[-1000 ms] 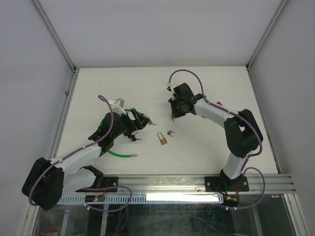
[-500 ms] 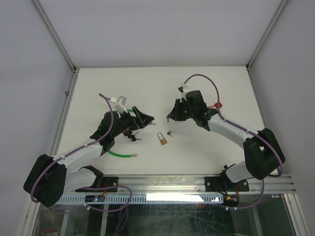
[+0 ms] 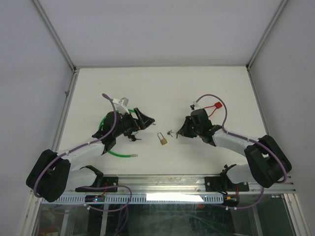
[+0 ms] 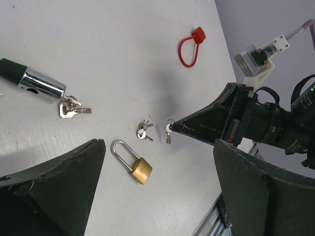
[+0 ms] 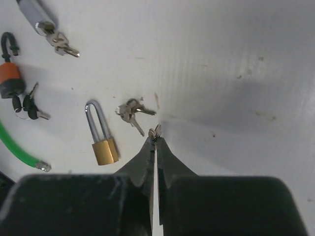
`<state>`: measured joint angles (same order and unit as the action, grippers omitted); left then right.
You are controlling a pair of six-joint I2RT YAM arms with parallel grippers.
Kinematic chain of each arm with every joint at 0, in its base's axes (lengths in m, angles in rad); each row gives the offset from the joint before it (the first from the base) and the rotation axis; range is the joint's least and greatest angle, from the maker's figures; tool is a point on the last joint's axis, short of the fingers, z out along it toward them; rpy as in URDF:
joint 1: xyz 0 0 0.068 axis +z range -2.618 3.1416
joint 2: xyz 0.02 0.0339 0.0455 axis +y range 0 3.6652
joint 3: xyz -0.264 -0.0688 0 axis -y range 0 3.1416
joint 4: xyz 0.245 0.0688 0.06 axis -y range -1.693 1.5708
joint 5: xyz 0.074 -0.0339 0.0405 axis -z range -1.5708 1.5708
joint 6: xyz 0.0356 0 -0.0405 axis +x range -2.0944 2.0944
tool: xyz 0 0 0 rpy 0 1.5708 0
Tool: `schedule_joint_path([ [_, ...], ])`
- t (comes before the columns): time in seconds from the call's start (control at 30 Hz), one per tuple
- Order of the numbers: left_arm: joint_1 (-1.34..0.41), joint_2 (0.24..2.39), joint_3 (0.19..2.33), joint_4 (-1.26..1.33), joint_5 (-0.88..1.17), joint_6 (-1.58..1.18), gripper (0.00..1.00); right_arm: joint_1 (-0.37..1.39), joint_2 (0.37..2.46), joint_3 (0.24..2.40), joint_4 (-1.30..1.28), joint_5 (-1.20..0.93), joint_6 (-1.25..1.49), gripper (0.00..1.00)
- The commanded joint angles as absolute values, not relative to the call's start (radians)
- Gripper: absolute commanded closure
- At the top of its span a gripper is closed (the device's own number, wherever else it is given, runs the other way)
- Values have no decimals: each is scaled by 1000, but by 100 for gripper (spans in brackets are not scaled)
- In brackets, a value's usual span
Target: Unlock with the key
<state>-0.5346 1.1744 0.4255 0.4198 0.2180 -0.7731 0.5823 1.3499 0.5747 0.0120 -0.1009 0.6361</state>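
Note:
A brass padlock (image 3: pixel 162 139) with a steel shackle lies flat on the white table, also seen in the left wrist view (image 4: pixel 138 168) and the right wrist view (image 5: pixel 104 147). My right gripper (image 3: pixel 176 133) (image 5: pixel 155 140) is shut on a small silver key (image 5: pixel 156 131) (image 4: pixel 168 132) that pokes out of its tips, low over the table just right of the padlock. A loose key bunch (image 5: pixel 130 112) (image 4: pixel 143 131) lies beside it. My left gripper (image 3: pixel 147 120) (image 4: pixel 158 143) hangs open to the padlock's left, holding nothing.
A chrome lock cylinder (image 4: pixel 42 84) with keys (image 4: pixel 71 105) lies to the left. An orange lock (image 5: pixel 11 81), a green cable (image 3: pixel 118 154) and black keys (image 5: pixel 27 108) sit by the left arm. A red loop (image 3: pixel 212 107) lies at right.
My right arm has swung down and nearer, bringing the held key from the far middle to just right of the padlock. The left gripper has shifted slightly right.

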Motion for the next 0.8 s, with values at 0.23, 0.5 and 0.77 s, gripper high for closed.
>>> schedule_joint_path([
  [0.23,-526,1183,413,472,175,-682,5,587,1348,508,30,-63,713,87],
  [0.5,-526,1156,402,451,157,-660,5,613,1305,664,-255,-7,538,66],
  [0.77,-525,1132,395,433,145,-652,5,649,1461,898,-510,44,334,62],
])
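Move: The small key set hangs from the right hand's closed fingertips. Its landing spot on bare table is about 2 cm back, 1 cm right and some 4 cm below that hand. The loose keys lie roughly 4 cm left and 1 cm farther out than the hand, and the brass padlock about 7 cm left and 2 cm back. From the idle left hand, the landing spot is some 16 cm right, 4 cm back and 12 cm down. The small key set, still pinched, is lowered by the right hand nearly 3 cm, drawing back about 2 cm and slightly right, to the bare table beside the loose keys. The fingers open to a bit over a third and let go; the hand then rises about 3.5 cm clear, coming a little forward and rolling its right side up some 15 degrees. ##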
